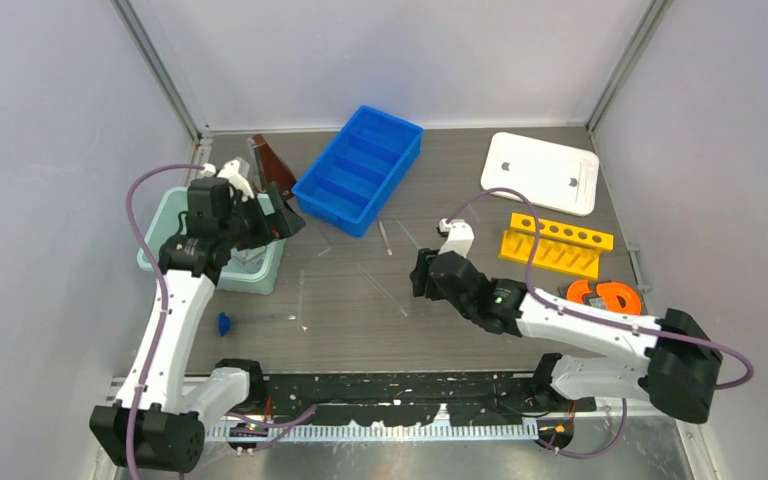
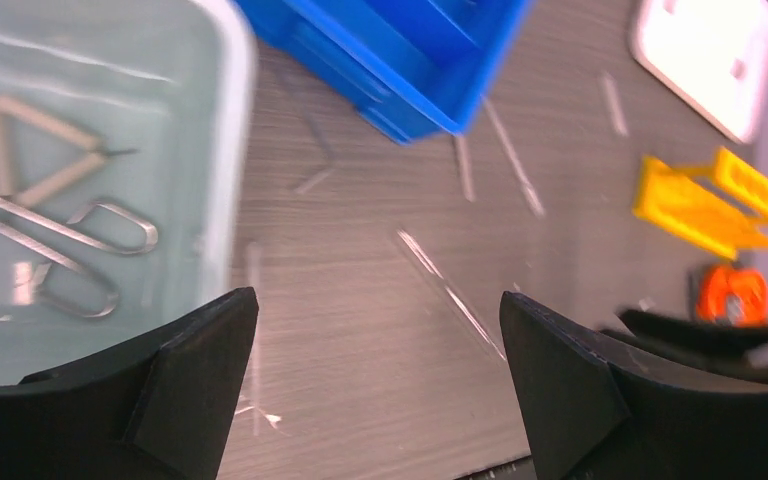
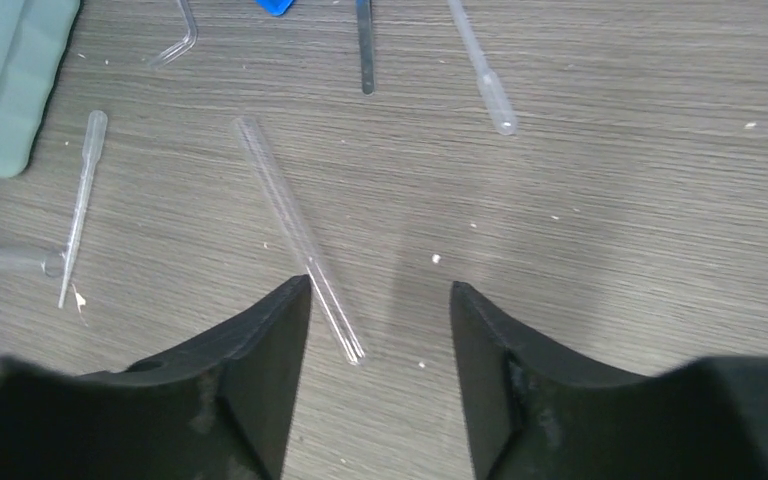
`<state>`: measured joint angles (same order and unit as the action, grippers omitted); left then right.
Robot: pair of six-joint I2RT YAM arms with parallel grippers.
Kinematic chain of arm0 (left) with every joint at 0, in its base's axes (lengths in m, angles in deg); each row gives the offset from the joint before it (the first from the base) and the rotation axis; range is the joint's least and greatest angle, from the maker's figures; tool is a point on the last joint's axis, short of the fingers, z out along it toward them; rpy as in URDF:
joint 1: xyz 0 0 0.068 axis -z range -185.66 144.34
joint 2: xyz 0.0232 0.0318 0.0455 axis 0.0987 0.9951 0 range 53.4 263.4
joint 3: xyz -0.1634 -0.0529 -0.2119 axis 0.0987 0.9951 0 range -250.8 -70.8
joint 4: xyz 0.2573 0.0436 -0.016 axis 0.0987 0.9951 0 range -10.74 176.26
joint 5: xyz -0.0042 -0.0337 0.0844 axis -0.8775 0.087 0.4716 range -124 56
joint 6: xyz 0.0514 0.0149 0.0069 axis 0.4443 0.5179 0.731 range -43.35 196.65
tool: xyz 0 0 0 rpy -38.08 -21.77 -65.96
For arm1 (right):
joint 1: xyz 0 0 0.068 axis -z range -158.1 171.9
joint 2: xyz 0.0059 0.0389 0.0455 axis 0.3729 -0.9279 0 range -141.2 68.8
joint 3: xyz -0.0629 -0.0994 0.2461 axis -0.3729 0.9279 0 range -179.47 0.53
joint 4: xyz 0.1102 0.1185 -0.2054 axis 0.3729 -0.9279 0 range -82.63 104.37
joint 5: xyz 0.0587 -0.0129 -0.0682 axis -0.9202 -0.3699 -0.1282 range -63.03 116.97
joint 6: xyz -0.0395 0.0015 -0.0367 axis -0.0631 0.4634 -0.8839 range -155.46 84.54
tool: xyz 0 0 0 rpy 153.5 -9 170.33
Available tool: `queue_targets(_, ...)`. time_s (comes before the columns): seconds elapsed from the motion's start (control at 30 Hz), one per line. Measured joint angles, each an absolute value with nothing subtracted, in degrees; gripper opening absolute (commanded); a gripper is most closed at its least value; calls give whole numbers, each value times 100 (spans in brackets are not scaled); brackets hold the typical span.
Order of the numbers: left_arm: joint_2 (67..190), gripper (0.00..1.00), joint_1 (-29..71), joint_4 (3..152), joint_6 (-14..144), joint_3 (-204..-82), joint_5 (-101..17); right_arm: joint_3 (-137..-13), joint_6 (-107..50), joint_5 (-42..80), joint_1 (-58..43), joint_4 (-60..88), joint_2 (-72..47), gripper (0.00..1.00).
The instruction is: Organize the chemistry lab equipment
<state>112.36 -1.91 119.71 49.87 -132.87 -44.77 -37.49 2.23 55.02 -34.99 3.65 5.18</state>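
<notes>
The silver tongs (image 2: 60, 240) and the white triangle (image 2: 30, 150) lie inside the pale green tray (image 2: 230, 150). My left gripper (image 2: 375, 300) hangs open and empty over the table just right of that tray (image 1: 155, 250). A clear glass tube (image 3: 290, 220) lies on the table, its near end between the fingers of my right gripper (image 3: 380, 283), close to the left finger. Those jaws stand apart and do not touch it. The blue-capped tube (image 1: 225, 322) lies near the left arm. The yellow rack (image 1: 555, 245) and white lid (image 1: 545, 170) sit at the right.
A blue divided bin (image 1: 360, 165) stands at the back centre. Two plastic pipettes (image 3: 80, 200) (image 3: 485, 70), a metal spatula (image 3: 363, 45) and a bent glass tube (image 3: 180, 40) lie ahead of the right gripper. An orange reel (image 1: 605, 295) sits by the right arm.
</notes>
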Motion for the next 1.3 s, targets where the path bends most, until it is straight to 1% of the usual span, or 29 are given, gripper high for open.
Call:
queue_targets(0.2, 10711, 95, 45, 11562, 5129, -12598, -5849, -4219, 234, 5205, -3319, 929, -736, 49)
queue_targets(0.37, 10154, 96, 180, 11521, 5166, -12111, -6275, -4815, 153, 4864, -2898, 1268, -1801, 42)
queue_targets(0.53, 9323, 96, 187, 11512, 5162, -11789, -6181, -5421, -32, 4621, -2533, 1451, -2684, 40)
queue_targets(0.67, 8998, 96, 257, 11625, 5188, -11698, -5930, -5904, -207, 4488, -2371, 1506, -3237, 39)
queue_targets(0.97, 8937, 96, 464, 11739, 5269, -11698, -5624, -6879, -526, 4416, -2259, 1552, -4275, 38)
queue_targets(1.1, 8882, 96, 512, 11748, 5304, -11698, -5552, -7088, -592, 4431, -2229, 1532, -4583, 38)
queue_targets(1.3, 8812, 96, 530, 11768, 5312, -11698, -5500, -7200, -677, 4455, -2196, 1473, -4736, 36)
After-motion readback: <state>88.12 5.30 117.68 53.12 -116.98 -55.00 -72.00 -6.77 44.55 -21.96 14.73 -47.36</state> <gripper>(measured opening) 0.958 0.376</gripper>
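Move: The metal tweezers lie some 18 cm ahead of the right hand, about 9 cm to its left and 11 cm below it. The blue box's middle is roughly 17 cm beyond the tweezers and 6 cm farther left. The nearest plastic pipette is about 5 cm to the right of the tweezers, level with them, and the clear glass tube lies some 13 cm nearer. From the left hand, the tweezers are about 12 cm ahead, 18 cm right and 22 cm below. Forward some 16 cm, with about 10 cm each of left and down, the right hand swoops over the glass tube to the tweezers beside the blue box, narrowing its fingers to a small gap around them; the last stretch is mostly downward. The empty, open left hand swings right, then draws back about 9 cm, clear of the green tray, turning some 20 degrees clockwise. ##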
